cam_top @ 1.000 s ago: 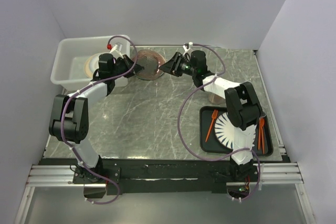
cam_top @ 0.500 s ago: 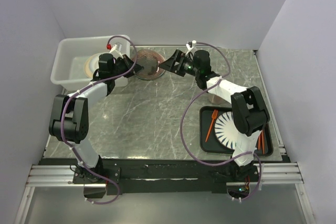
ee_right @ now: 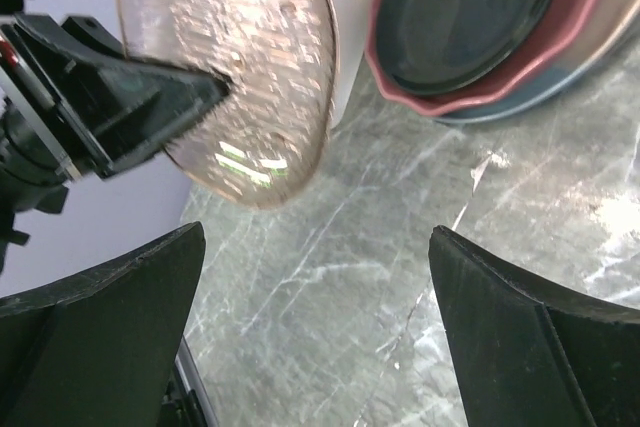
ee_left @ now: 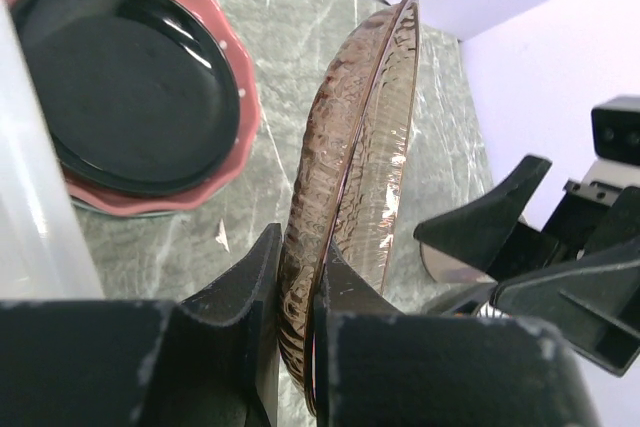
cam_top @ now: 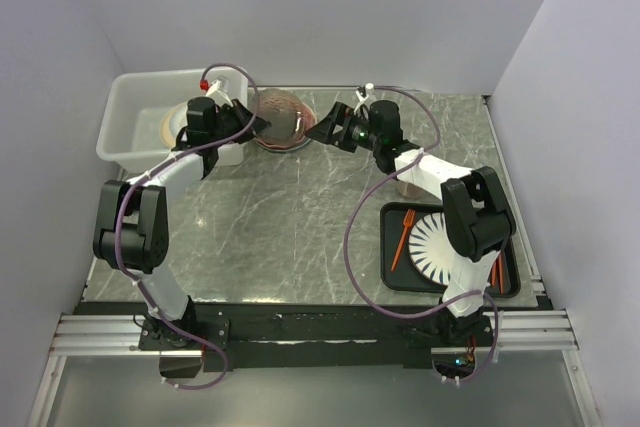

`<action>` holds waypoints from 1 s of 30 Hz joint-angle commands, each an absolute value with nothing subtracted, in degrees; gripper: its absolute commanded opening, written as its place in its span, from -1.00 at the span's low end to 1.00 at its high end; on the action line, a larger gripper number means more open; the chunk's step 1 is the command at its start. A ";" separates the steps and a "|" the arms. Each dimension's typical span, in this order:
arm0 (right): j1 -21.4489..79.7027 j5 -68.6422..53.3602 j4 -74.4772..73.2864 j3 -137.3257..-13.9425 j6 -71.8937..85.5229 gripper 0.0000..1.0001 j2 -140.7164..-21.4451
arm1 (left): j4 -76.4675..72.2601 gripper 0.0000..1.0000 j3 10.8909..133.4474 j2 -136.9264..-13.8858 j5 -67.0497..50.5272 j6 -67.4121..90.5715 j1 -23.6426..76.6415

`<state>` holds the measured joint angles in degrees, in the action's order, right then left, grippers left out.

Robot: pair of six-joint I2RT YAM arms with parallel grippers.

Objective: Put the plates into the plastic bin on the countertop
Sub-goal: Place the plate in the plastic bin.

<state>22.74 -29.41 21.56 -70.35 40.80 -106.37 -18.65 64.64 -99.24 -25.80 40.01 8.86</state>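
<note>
My left gripper is shut on the rim of a pink textured plate, held on edge above the countertop. In the left wrist view the plate stands upright between my black fingers. A dark brown pink-rimmed plate lies on a stack beside the plastic bin. A tan plate lies inside the bin. My right gripper is open, just right of the held plate, with nothing between its fingers.
A black tray at the right holds a white striped plate and orange forks. A round tan thing sits partly hidden under the right arm. White walls close in behind and on both sides.
My right gripper opened, let go of the pink plate and drew back slightly to the right. My left gripper kept its hold and tipped the plate up toward the bin.
</note>
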 commanded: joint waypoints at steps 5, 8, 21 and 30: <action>23.11 -29.44 24.52 -68.82 40.34 1.00 -103.45 | -19.07 -0.99 67.33 -97.73 -23.64 41.92 4.05; 23.11 -29.79 24.43 -68.64 40.17 1.00 -103.54 | -21.00 -0.99 65.92 -97.65 -24.70 44.29 1.06; 23.11 -29.71 23.56 -67.85 39.55 1.00 -105.29 | -17.94 -0.99 70.74 -101.69 -21.81 49.05 -7.29; 23.11 -29.62 21.10 -69.70 38.50 1.00 -106.70 | -13.10 -0.99 71.63 -102.30 -13.28 47.37 -8.26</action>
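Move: The left hand already holds the brown plate by its rim; the middle of the plastic bin is about 24 cm to its left, 4 cm ahead and 15 cm below. The white plate in the bin is roughly 18 cm left, 2 cm ahead and 16 cm below. The dark-topped plate stack sits some 4 cm ahead, 3 cm right and 16 cm lower. From the right hand, the bin's middle is about 40 cm left, 4 cm ahead and 15 cm below. Leftward and somewhat forward, the left hand carries the brown plate away from the counter stack and in over the plastic bin, about 17 cm left and 5 cm out, nearly level until it starts to sink at the end. The wrist swings some 25 degrees counter-clockwise while the fingers keep their grip. The empty right hand, fingers wide open, sinks about 2.5 cm. ##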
